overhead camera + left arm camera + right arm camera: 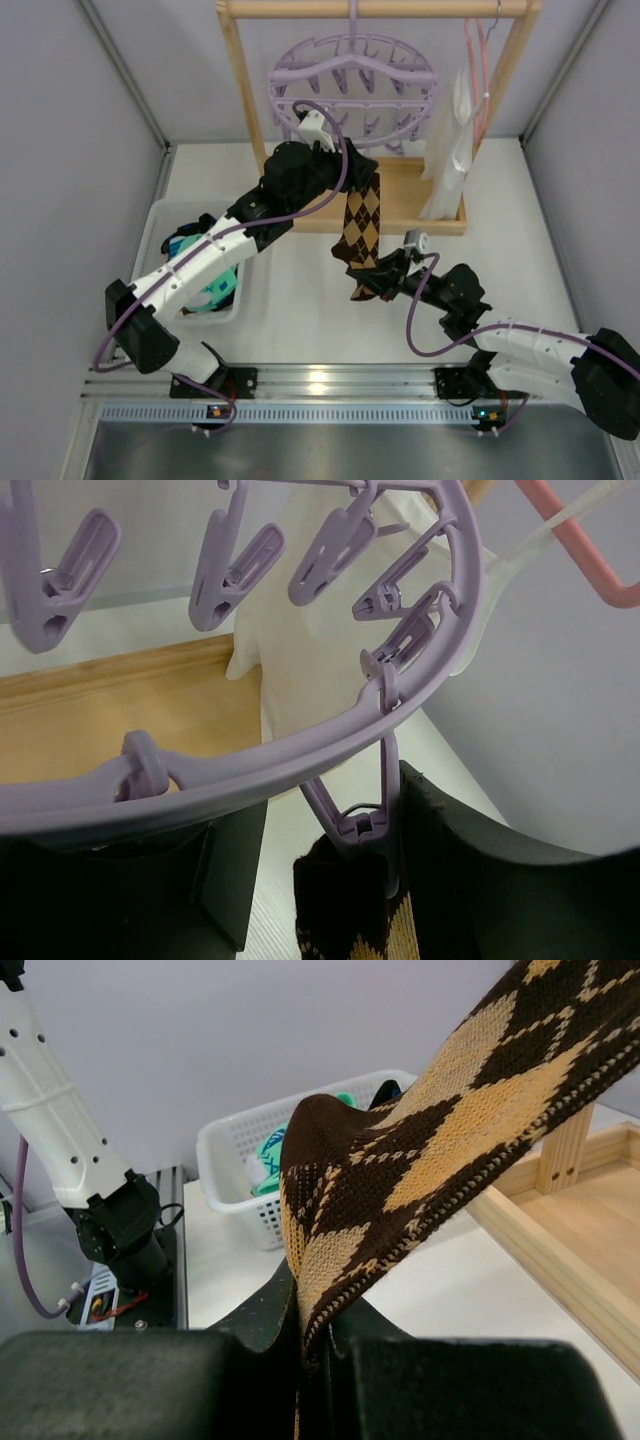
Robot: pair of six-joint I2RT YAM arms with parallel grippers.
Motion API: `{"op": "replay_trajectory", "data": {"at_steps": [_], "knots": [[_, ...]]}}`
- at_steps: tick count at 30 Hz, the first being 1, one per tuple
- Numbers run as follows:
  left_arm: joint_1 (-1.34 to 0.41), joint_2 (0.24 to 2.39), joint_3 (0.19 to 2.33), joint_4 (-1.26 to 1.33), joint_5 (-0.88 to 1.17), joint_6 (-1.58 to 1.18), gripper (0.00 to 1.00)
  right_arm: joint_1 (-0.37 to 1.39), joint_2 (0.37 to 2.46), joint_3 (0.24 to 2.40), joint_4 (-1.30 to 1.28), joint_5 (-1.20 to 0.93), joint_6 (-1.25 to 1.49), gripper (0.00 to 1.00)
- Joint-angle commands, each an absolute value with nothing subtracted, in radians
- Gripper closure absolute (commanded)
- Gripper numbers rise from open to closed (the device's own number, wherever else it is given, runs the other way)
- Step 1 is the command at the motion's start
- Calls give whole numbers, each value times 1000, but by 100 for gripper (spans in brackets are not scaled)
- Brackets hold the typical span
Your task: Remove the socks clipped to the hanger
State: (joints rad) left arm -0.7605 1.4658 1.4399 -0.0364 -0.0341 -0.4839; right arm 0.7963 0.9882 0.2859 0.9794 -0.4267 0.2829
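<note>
The lavender ring hanger (350, 85) hangs from the wooden rail. One brown-black diamond-check sock (364, 228) dangles from a peg on its front edge. In the left wrist view that peg (368, 825) bites the sock's dark cuff (335, 900) under the ring (300, 752). My left gripper (352, 168) is open with the peg between its fingers; the right finger (500, 880) lies against the peg and the left one stands apart. My right gripper (385, 272) is shut on the sock's lower end (430, 1140), which is pulled taut towards it. Other socks on the hanger are not visible.
A white basket (165, 225) at the left holds teal socks (215, 290), partly under my left arm. The wooden rack's base (420, 205) lies behind the sock. A pink wire hanger (480, 70) with a white cloth (450, 150) hangs at the right.
</note>
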Motion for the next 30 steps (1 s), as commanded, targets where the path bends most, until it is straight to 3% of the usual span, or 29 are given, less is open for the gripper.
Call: {"op": "replay_trajectory", "data": {"at_steps": [1,13,24,27,30], "knots": [[-756,1471,1493,60,-28,-462,43,813,989,265,1017,-459,278,100],[-755,1499,1520,80,-31,-459,42,819,1003,255,1031,-462,279,100],[-756,1511,1536,80,-41,-446,89,818,1003,249,1031,-459,276,100],[-755,1514,1537,80,-40,-448,89,819,1002,242,1031,-456,278,100],[-755,1513,1522,77,-28,-451,78,818,996,226,1031,-446,285,100]]}}
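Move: The hanger's near-rim clip, still biting the dark end of the argyle sock, is right at the left fingertips, about 1 cm ahead and 1 cm right. The hanger's middle is some 14 cm ahead of that hand, 4 cm left and slightly higher; the white cloth hangs about 20 cm ahead and 18 cm right. From the right hand, which holds the sock's other end, that clip is roughly 15 cm ahead, straight in line sideways and 13 cm up. Easing forward and to the right by about 1.5 cm, the left hand settles around the clip, then closes its fingers part way from both sides, squeezing its handles while lifting some 1 cm. The right hand keeps its shut pinch on the sock and draws it down about 2.5 cm: a short tug, a pause, then a little more. ##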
